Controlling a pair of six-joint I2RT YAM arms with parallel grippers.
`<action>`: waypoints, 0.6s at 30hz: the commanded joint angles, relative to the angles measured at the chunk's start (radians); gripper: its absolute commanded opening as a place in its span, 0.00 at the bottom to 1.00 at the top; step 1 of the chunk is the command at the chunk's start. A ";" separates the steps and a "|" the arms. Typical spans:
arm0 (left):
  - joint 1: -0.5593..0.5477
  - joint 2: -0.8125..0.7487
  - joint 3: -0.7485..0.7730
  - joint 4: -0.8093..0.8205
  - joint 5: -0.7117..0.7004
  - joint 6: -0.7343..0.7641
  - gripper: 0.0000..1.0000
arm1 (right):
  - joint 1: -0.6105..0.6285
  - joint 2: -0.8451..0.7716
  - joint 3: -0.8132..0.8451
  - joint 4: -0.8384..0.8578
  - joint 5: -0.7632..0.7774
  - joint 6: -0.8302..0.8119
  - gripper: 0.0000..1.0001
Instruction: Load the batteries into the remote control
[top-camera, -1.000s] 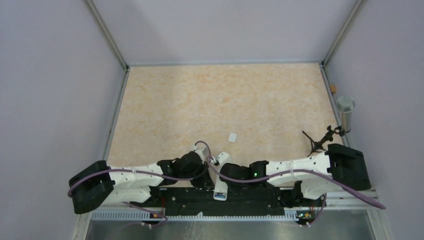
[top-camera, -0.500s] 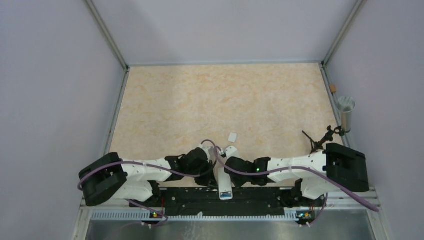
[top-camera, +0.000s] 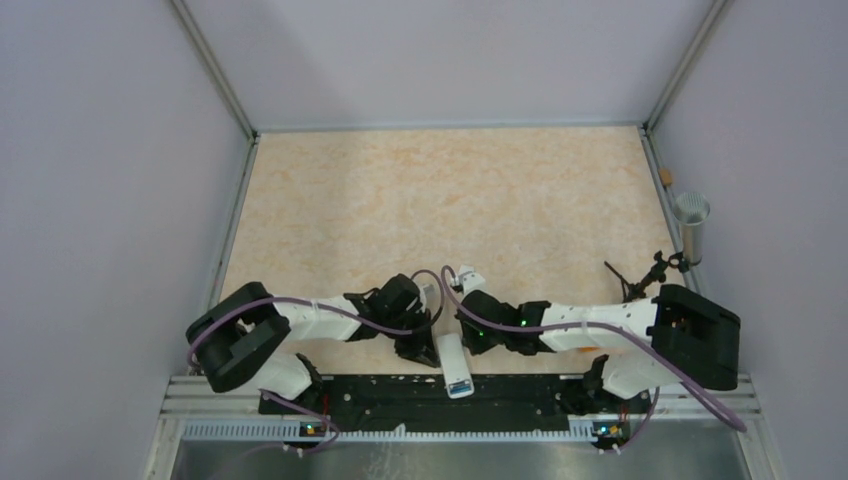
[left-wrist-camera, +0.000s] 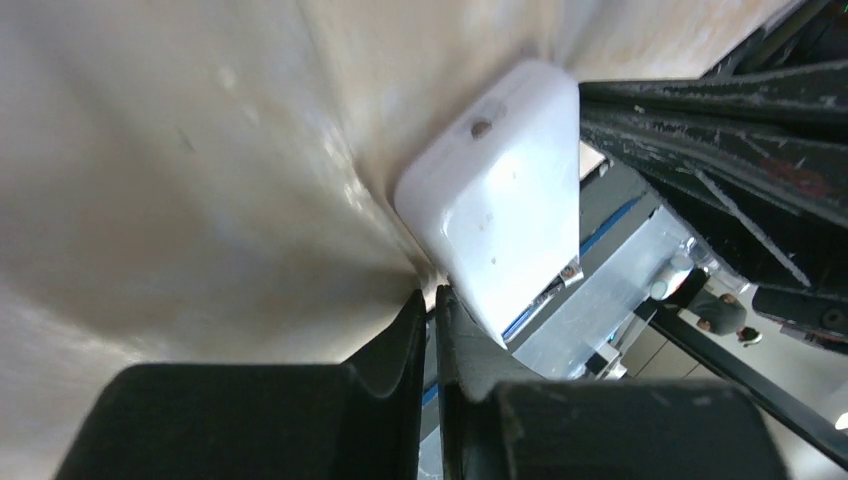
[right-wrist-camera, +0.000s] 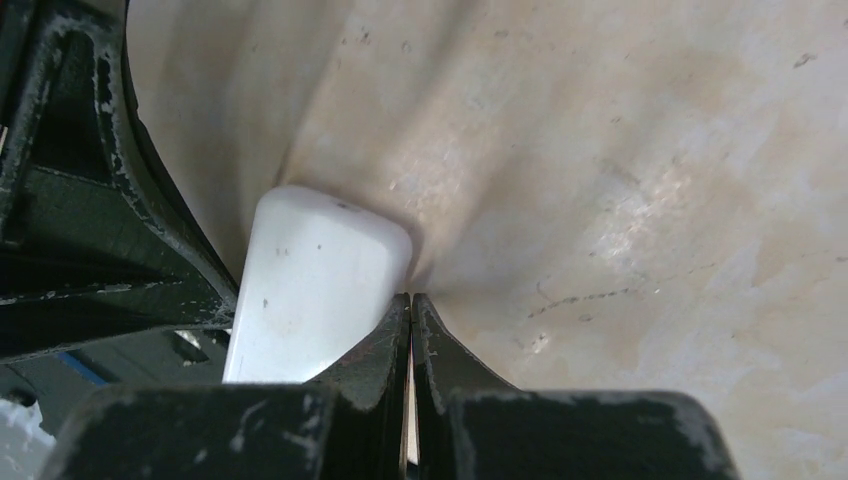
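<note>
The remote control (top-camera: 453, 360) is a white handset lying plain side up at the table's near edge, its near end hanging over the black rail. My left gripper (top-camera: 428, 338) is shut, its tips against the remote's left side (left-wrist-camera: 500, 210). My right gripper (top-camera: 464, 330) is also shut, with nothing between its fingers, and its tips (right-wrist-camera: 410, 298) rest on the table right beside the remote's right edge (right-wrist-camera: 315, 290). In each wrist view the other gripper's black body fills one side. The batteries are in the open compartment at the remote's near end.
A small white piece (top-camera: 466, 272) lies on the table just beyond the grippers. A metal cylinder (top-camera: 691, 225) stands at the right edge, next to a dark spindly object (top-camera: 640, 280). A black rail (top-camera: 520, 398) runs along the near edge.
Both wrists have moved away from the bases and drawn in on either side of the remote. The remote has shifted slightly right and further onto the table. The right gripper closed fully.
</note>
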 joint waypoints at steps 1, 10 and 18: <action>0.087 0.090 0.022 -0.129 -0.120 0.133 0.09 | -0.058 0.028 0.028 0.079 -0.044 -0.049 0.00; 0.221 0.200 0.129 -0.166 -0.072 0.227 0.08 | -0.153 0.139 0.106 0.124 -0.128 -0.115 0.00; 0.300 0.257 0.219 -0.167 -0.046 0.255 0.07 | -0.223 0.193 0.162 0.133 -0.165 -0.150 0.00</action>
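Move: The remote control lies face down between my hands, its near end overhanging the table edge. Its middle is about 4 cm right and 2 cm back of my left hand, and about 3 cm left and 5 cm back of my right, at fingertip height. The open battery bay at its near end is some 10 cm back and 2 cm left of my right hand. The battery cover is about 17 cm straight ahead of that hand. With the remote's sides between my two closed grippers, I drag both hands forward together, low over the table, about 6 to 7 cm. My fingertips slide along the sides towards its far corners. My right hand also drifts nearly 2 cm left, and both grippers stay practically shut. ##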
